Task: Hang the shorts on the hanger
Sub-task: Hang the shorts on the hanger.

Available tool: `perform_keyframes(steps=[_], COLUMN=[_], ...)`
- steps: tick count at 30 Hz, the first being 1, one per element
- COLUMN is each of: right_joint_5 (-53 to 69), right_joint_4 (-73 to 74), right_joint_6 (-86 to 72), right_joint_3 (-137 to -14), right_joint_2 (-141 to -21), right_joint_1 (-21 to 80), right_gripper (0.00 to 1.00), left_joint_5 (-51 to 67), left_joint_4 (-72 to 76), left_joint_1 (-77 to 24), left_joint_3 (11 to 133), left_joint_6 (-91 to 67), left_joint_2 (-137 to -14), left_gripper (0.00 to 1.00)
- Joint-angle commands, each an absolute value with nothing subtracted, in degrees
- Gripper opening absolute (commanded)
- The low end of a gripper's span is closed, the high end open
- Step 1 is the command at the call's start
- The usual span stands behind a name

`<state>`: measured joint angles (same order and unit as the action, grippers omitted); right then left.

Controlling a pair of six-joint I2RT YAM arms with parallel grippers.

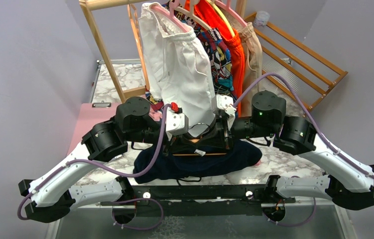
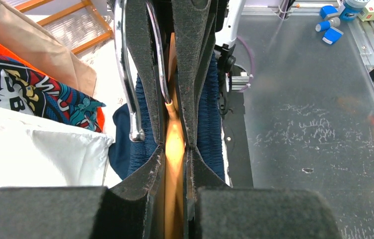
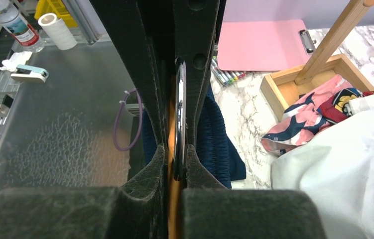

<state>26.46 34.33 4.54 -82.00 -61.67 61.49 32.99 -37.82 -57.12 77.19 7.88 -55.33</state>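
The dark navy shorts [image 1: 175, 167] hang from the hanger above the marble table in front of the arm bases. Above them both grippers meet tip to tip at the thin orange-tan hanger, whose crossbar [image 1: 199, 155] shows just below them. My left gripper [image 1: 192, 139] is shut on the hanger's wood [image 2: 175, 144]; its metal hook [image 2: 125, 74] curves up on the left. Opposite it, my right gripper [image 1: 214, 137] is shut on the hanger [image 3: 173, 199], with the hook's stem [image 3: 181, 114] between its fingers. In both wrist views the shorts' ribbed waistband [image 2: 209, 124] [image 3: 214, 139] hangs on either side of the fingers.
Behind the grippers, a wooden rack [image 1: 100, 45] carries white shorts [image 1: 180, 64] and a patterned garment on pink hangers, and orange shorts [image 1: 232, 45] on a yellow one. A pink clipboard [image 3: 262, 45], markers [image 3: 224, 77] and the rack's wooden base box [image 3: 299, 84] sit on the table.
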Motion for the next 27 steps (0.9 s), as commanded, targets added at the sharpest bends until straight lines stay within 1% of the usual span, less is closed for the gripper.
perform_keyframes(steps=[1, 6, 7, 9, 10, 11, 14, 18, 22, 24, 26, 27], right_joint_5=[24.7, 22.8, 22.9, 22.9, 22.6, 22.1, 21.3, 21.7, 22.6, 22.8, 23.0, 23.3], right_joint_4=[32.6, 31.6, 31.8, 32.5, 32.8, 33.1, 33.6, 32.7, 31.5, 31.1, 31.1, 31.1], right_joint_6=[4.0, 3.4, 3.4, 3.5, 3.6, 3.7, 3.9, 3.5, 3.2, 3.1, 3.3, 3.3], right_joint_3=[-80.0, -78.8, -78.9, -79.2, -79.3, -79.4, -80.0, -80.4, -80.7, -80.9, -80.9, -80.8], right_joint_2=[-61.0, -59.2, -59.2, -59.7, -59.8, -60.0, -60.4, -60.4, -60.7, -61.0, -61.2, -61.4], right_joint_1=[61.5, 61.5, 61.5, 61.5, 61.5, 61.5, 61.5, 61.5, 61.5, 61.5, 61.5, 61.5], right_gripper=[0.01, 0.01, 0.03, 0.23, 0.31, 0.34, 0.39, 0.40, 0.46, 0.46, 0.43, 0.36], left_joint_5=[32.3, 31.4, 31.5, 31.6, 31.6, 31.6, 31.8, 32.0, 32.3, 32.4, 32.5, 32.6], left_joint_4=[-31.0, -31.1, -31.1, -31.1, -31.1, -31.1, -31.1, -31.0, -31.1, -31.1, -31.1, -31.1], left_joint_1=[-57.3, -57.3, -57.3, -57.3, -57.3, -57.3, -57.3, -57.3, -57.3, -57.3, -57.3, -57.3], left_joint_3=[79.0, 77.8, 77.8, 77.7, 77.7, 77.8, 77.7, 77.8, 77.7, 77.8, 77.8, 77.8], left_joint_6=[8.3, 8.3, 8.3, 8.3, 8.3, 8.3, 8.3, 8.2, 8.1, 8.1, 8.1, 8.1], left_joint_2=[-53.5, -51.7, -51.5, -51.2, -51.2, -51.2, -51.1, -51.2, -51.6, -51.8, -52.0, -52.1], left_gripper=[0.00, 0.00, 0.00, 0.00, 0.00, 0.00, 0.00, 0.00, 0.00, 0.00, 0.00, 0.00])
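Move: The wooden hanger, threaded into the navy shorts' waistband, is already pinched by both hands at its middle. Its neck is about 3 cm to the right of the left hand and about 2 cm to the left of the right hand, level with both. From the left hand, the shorts' middle hangs some 10 cm below, 2 cm back and 3 cm to the right; the white trousers hang roughly 18 cm ahead and 2 cm to the left, and the patterned shorts about 24 cm ahead and 10 cm to the right, both about level in height. The hanger stays clamped in the left fingers, which ease it about 1 cm to the left and slightly up, away from the right hand. Midway the right fingers spread to nearly half open, letting go of the wood, while the right hand drifts barely 1 cm forward and stays around the hanger beside the neck. ##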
